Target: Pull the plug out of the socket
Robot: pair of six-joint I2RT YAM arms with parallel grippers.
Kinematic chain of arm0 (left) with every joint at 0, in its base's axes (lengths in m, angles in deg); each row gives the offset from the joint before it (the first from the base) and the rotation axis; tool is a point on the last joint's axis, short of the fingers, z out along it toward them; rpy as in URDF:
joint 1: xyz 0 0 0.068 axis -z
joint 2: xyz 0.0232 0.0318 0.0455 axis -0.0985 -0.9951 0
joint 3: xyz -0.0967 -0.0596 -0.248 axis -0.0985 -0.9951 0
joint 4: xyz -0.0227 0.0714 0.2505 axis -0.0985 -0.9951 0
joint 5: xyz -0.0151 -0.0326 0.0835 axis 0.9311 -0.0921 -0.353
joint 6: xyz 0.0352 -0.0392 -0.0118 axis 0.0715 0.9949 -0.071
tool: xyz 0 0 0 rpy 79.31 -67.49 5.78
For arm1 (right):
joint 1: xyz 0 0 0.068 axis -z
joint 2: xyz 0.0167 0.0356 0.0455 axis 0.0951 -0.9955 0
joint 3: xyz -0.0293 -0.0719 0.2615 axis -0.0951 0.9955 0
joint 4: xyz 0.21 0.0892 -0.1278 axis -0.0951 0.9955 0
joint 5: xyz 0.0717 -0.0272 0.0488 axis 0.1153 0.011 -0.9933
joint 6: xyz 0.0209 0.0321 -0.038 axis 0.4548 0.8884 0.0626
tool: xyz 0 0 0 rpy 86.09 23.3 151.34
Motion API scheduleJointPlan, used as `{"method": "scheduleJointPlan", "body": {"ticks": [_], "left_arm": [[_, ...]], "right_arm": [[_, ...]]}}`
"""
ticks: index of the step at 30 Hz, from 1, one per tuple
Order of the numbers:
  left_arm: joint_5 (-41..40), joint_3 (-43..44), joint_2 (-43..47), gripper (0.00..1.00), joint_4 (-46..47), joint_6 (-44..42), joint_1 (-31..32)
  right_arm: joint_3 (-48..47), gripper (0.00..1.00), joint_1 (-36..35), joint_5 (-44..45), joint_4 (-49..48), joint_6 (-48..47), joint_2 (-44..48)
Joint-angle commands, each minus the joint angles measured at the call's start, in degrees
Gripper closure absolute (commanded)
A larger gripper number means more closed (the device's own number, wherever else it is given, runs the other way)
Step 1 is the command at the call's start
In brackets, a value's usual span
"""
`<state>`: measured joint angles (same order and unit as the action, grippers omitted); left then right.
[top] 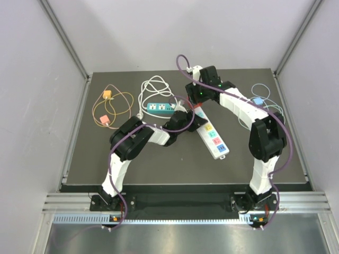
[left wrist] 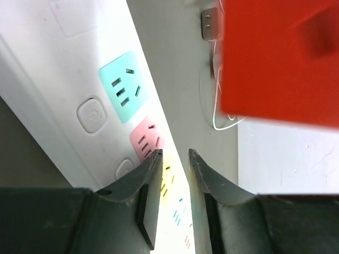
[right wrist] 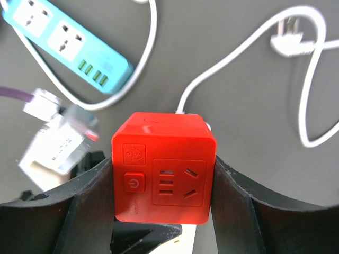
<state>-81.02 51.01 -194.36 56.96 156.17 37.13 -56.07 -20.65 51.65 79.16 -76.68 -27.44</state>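
Observation:
A red cube plug, with its own socket face and power button, sits between the fingers of my right gripper, which is shut on its two sides. In the left wrist view the cube hangs apart from the white power strip. My left gripper stands only narrowly open over the strip's yellow socket, nothing between its fingers. From above, both grippers meet at the strip's far end.
A teal power strip with a white cable lies at the back, just left of the grippers. Orange cables lie at the far left and a thin blue-tagged cable at the right. A loose white plug lies beyond the cube.

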Motion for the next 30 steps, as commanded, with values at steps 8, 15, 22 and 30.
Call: {"method": "scheduleJointPlan", "body": {"ticks": [8,15,22,30], "left_arm": [[2.76,-7.31,-0.96,0.55,-2.10,-3.95,-0.60],[3.90,-9.07,8.88,0.33,-1.47,-10.89,-0.69],[-0.40,-15.65,23.99,0.27,-10.69,-23.19,-0.77],[-9.62,-25.15,44.09,0.22,-23.17,-33.05,-0.77]], "right_arm": [[-2.91,1.00,2.28,-0.10,-4.23,-2.34,7.29],[0.70,1.00,9.05,-3.97,-5.38,-4.89,11.77],[2.55,1.00,21.16,-4.42,-6.52,-7.53,10.74],[-4.03,0.97,28.30,-0.72,-8.19,-5.95,0.01]]}}
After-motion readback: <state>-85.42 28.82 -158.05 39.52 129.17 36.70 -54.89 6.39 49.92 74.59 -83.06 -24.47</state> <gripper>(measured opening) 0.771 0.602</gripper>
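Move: The right hand holds the red plug cube, already clear of the white strip. Open table for it lies about 25 cm to the right, 8 cm ahead and 12 cm down; the brown plug is 26 cm right and 1 cm ahead, the blue plug 34 cm right and 2 cm ahead. The white strip's middle is some 15 cm back and 8 cm right of this hand, and about 6 cm back, 4 cm right and slightly below the left hand. Keeping its grip on the red cube, the right hand lifts about 7 cm, swings some 23 cm right and 7 cm forward towards the loose plugs, then sinks again, turning about 20 degrees clockwise. The left fingertips come off the white strip and open wide as that hand backs away left, back and up, its fingers tilting upward. ##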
